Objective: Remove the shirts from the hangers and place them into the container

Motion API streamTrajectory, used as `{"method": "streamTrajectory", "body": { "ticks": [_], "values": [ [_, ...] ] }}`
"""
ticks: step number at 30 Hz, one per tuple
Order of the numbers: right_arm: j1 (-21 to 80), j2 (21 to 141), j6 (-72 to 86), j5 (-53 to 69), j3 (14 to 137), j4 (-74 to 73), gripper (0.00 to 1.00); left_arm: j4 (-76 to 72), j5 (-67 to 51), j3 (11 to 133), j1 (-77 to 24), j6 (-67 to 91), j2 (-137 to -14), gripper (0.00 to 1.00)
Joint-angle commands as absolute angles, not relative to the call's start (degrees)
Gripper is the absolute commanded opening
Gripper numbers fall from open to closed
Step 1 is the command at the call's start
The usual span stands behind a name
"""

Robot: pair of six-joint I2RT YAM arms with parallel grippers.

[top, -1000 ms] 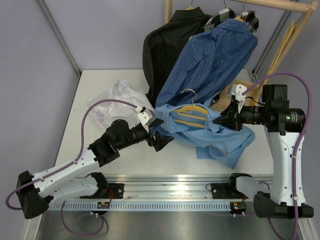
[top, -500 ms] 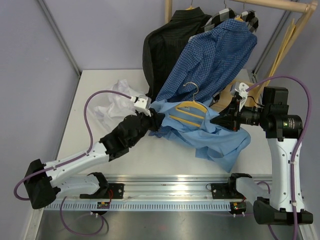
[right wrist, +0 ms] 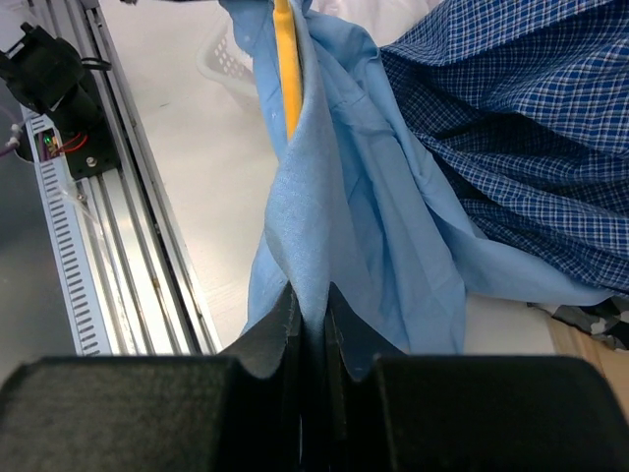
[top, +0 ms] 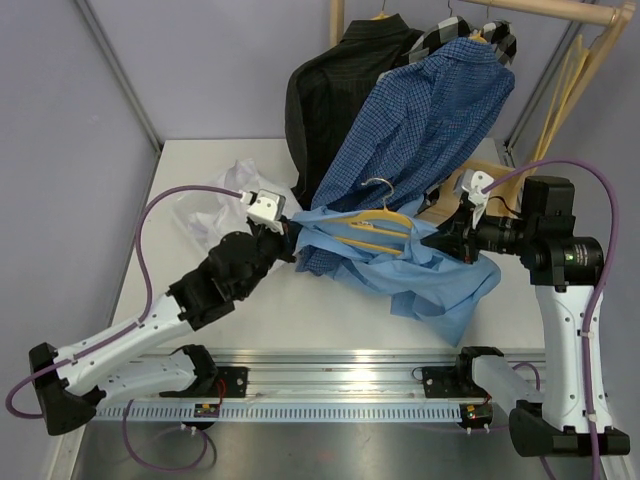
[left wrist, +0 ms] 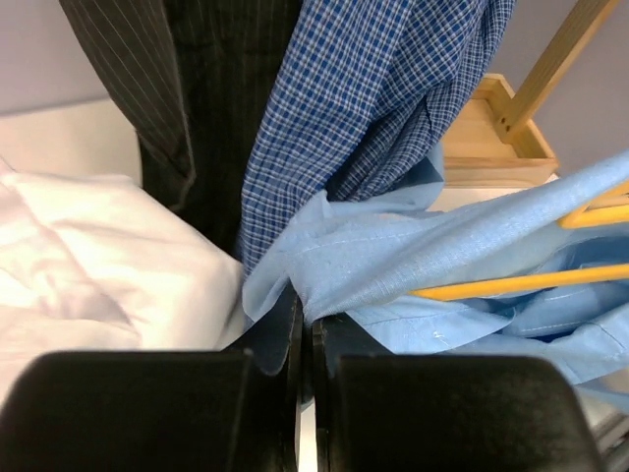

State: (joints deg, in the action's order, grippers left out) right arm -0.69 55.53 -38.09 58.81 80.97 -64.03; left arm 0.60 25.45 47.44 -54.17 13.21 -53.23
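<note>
The light blue shirt (top: pixel 420 270) is stretched above the table between both grippers, with a yellow hanger (top: pixel 375 228) still inside it. My left gripper (top: pixel 292 232) is shut on the shirt's left edge (left wrist: pixel 423 256), the cloth pinched between its tips (left wrist: pixel 307 310). My right gripper (top: pixel 435 243) is shut on a fold at the right side (right wrist: pixel 344 197), seen close up (right wrist: pixel 313 300) below the hanger (right wrist: pixel 285 59). A white shirt (top: pixel 222 200) lies piled in the container (right wrist: pixel 221 61) at the left, which it mostly hides.
A dark blue check shirt (top: pixel 430 110) and a black pinstriped shirt (top: pixel 325 90) hang from the wooden rail (top: pixel 560 12) at the back, draping down close behind the held shirt. The wooden rack base (top: pixel 475 180) lies at the back right. The arms' metal rail (top: pixel 340 375) runs along the near edge.
My left gripper has moved across to the light blue shirt's left edge and shut on it. The shirt has been pulled slightly left; the right gripper stays shut.
</note>
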Motion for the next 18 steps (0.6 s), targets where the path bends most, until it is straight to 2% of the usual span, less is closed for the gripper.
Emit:
{"method": "streamTrajectory", "body": {
  "ticks": [1,9,13,14,16,17,18],
  "values": [
    [-1.7,55.0,-43.9,49.3,81.2,-64.3,0.00,10.4,36.7,52.3,-51.9,5.5,-50.0,0.00],
    [-1.7,54.7,-53.1,57.5,80.7,-69.5,0.00,23.9,30.2,58.0,-50.0,-1.4,-55.2,0.00],
    [-1.7,54.9,-53.4,59.8,80.1,-69.6,0.00,23.3,24.9,58.4,-49.7,-4.3,-55.7,0.14],
    [-1.7,55.0,-53.4,59.8,79.9,-69.6,0.00,22.9,21.6,58.4,-49.7,-6.0,-55.5,0.26],
    [-1.7,55.3,-52.9,59.3,79.6,-69.3,0.00,22.5,17.4,58.3,-49.7,-7.8,-54.6,0.45],
    [-1.7,55.2,-52.6,59.0,79.5,-68.6,0.00,22.5,12.9,58.2,-49.7,-9.6,-53.2,0.71],
    [-1.7,55.2,-52.3,58.0,79.3,-68.3,0.00,22.5,10.2,58.0,-49.7,-10.5,-52.0,0.84]
  ]
}}
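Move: The light-blue shirt's left shoulder is still pinched in the left fingers. Its hanger's middle is about 16 cm to that hand's right, 1 cm ahead and slightly lower, and 11 cm left and 2 cm ahead of the right hand. The container with the white shirt is some 13 cm left and 12 cm ahead of the left hand, 25 cm below. The hanging checked shirt is roughly 18 cm ahead and 13 cm right of the left hand. The light-blue shirt's shoulder is tugged by the left hand, away from the hanger's middle: about 2.5 cm left in all, first rising 1 cm, then sinking to end 2.5 cm low. The wrist rolls some 25 degrees, left side up, and late on the fingers open wide. The right hand keeps its pinch at the shirt's other shoulder, sinking about 2 cm. ##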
